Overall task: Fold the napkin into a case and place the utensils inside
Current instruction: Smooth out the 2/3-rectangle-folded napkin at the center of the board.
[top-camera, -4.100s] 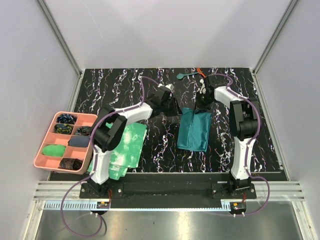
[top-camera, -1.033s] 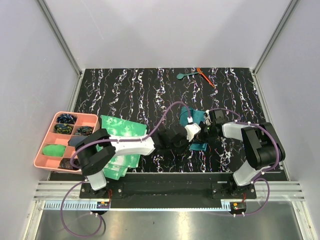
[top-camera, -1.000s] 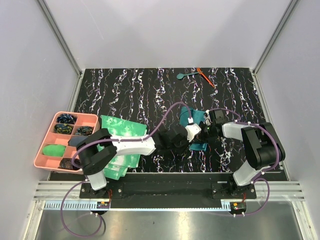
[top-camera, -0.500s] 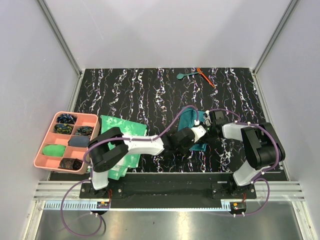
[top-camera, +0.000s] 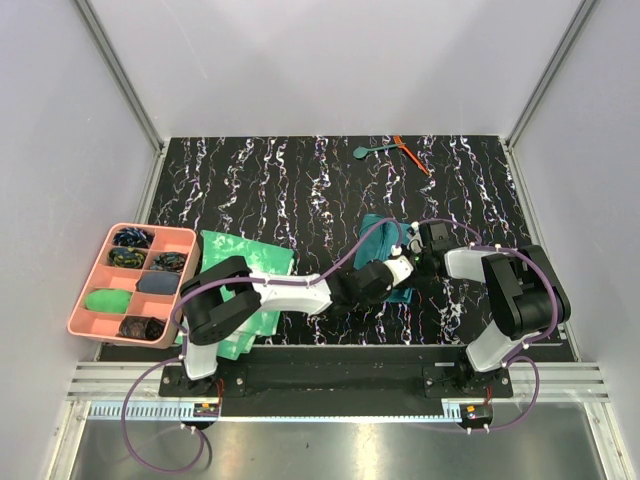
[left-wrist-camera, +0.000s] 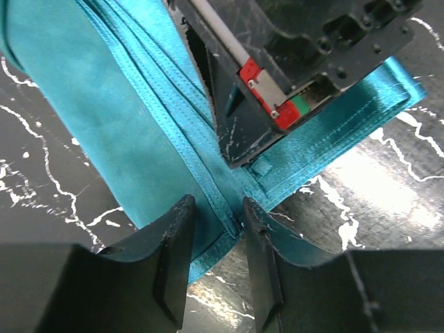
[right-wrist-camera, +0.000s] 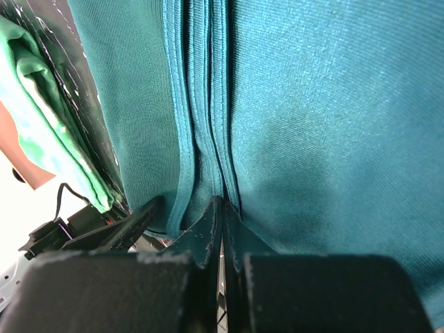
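Observation:
The dark teal napkin (top-camera: 376, 238) lies folded in layers right of the table's middle, and its hems run lengthwise (left-wrist-camera: 104, 104) (right-wrist-camera: 312, 104). My left gripper (top-camera: 392, 270) (left-wrist-camera: 216, 208) is low over its near end. Its jaws stand apart astride a hemmed edge and do not pinch it. My right gripper (top-camera: 412, 262) (right-wrist-camera: 220, 205) is shut, and the napkin's hems run into its tips. The two grippers almost touch. The teal spoon (top-camera: 366, 151) and the orange-red stick (top-camera: 410, 155) lie together at the far edge. No finished case shows.
A pink compartment tray (top-camera: 90, 290) holding rolled cloths hangs off the table's left edge. Light green tie-dye cloths (top-camera: 250, 275) (right-wrist-camera: 41, 90) lie near the left arm's base. Metal frame posts and white walls border the table.
My left arm has reached further right, carrying its gripper along the napkin's near end up to the right gripper. The right gripper has moved toward the table's near edge and closed.

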You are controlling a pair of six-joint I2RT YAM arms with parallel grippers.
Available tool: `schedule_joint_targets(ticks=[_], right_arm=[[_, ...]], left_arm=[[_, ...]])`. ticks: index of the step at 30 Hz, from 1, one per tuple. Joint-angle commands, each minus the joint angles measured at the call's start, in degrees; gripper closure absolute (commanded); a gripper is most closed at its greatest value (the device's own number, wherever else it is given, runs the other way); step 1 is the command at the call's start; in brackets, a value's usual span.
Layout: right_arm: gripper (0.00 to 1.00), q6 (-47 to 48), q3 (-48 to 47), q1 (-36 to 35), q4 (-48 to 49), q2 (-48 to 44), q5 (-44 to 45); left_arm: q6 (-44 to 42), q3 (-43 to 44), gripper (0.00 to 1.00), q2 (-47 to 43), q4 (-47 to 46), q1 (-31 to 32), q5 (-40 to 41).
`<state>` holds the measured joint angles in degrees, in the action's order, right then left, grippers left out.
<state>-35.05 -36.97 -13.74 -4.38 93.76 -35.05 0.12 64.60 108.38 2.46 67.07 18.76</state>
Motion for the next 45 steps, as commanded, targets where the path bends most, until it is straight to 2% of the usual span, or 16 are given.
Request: schedule_joint_targets(ticks=[1, 12, 22, 31, 36, 45], right_arm=[[1.0, -0.3, 1.0, 0.3, 0.4, -0.1, 0.2], [1.0, -0.4, 0.9, 0.3, 0.9, 1.1, -0.2], [1.0, -0.7, 1.1, 0.3, 1.1, 1.1, -0.4], [1.0, -1.3, 1.1, 0.3, -0.2, -1.5, -0.5], [1.0, 0.1, -1.0, 0.4, -5.8, -5.8, 2.1], [1.0, 0.9, -4.2, 0.3, -7.9, -6.0, 0.4]], left_arm=[[-1.9, 0.3, 0.67, -0.4, -1.9, 0.4, 4.2], [-0.3, 1.1, 1.0, -1.1, -2.3, 0.4, 0.3], [9.0, 4.6, 1.0, 0.2, 0.5, -0.3, -10.4], [12.5, 7.0, 1.0, 4.0, 4.4, -4.6, -12.1], [12.5, 5.8, 1.0, 4.3, 5.5, -6.6, -13.4], [12.6, 6.2, 1.0, 3.9, 4.9, -7.0, -15.2]])
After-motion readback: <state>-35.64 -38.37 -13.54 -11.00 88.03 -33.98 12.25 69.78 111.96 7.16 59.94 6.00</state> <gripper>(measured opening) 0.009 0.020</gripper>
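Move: The left fingertips, part open, straddle the end of the napkin's hem at its near edge, about 1 cm below and otherwise right at the hand. The napkin's middle lies some 9 cm ahead and 2 cm to the right, and the green cloth about 30 cm left, practically level. For the right hand, its shut tips resting on the hems, that hem end is about 3 cm back and 2 cm left at the same height. The left fingers shut on the hem end and pinch it, then draw it about 2 cm right and 1 cm back. Still shut, they sink some 2 cm and work forward about 3 cm and slightly left along the hem, the wrist tipping about 15 degrees. The right tips hold the cloth down, then late on lift off, rising some 2 cm while staying closed. ##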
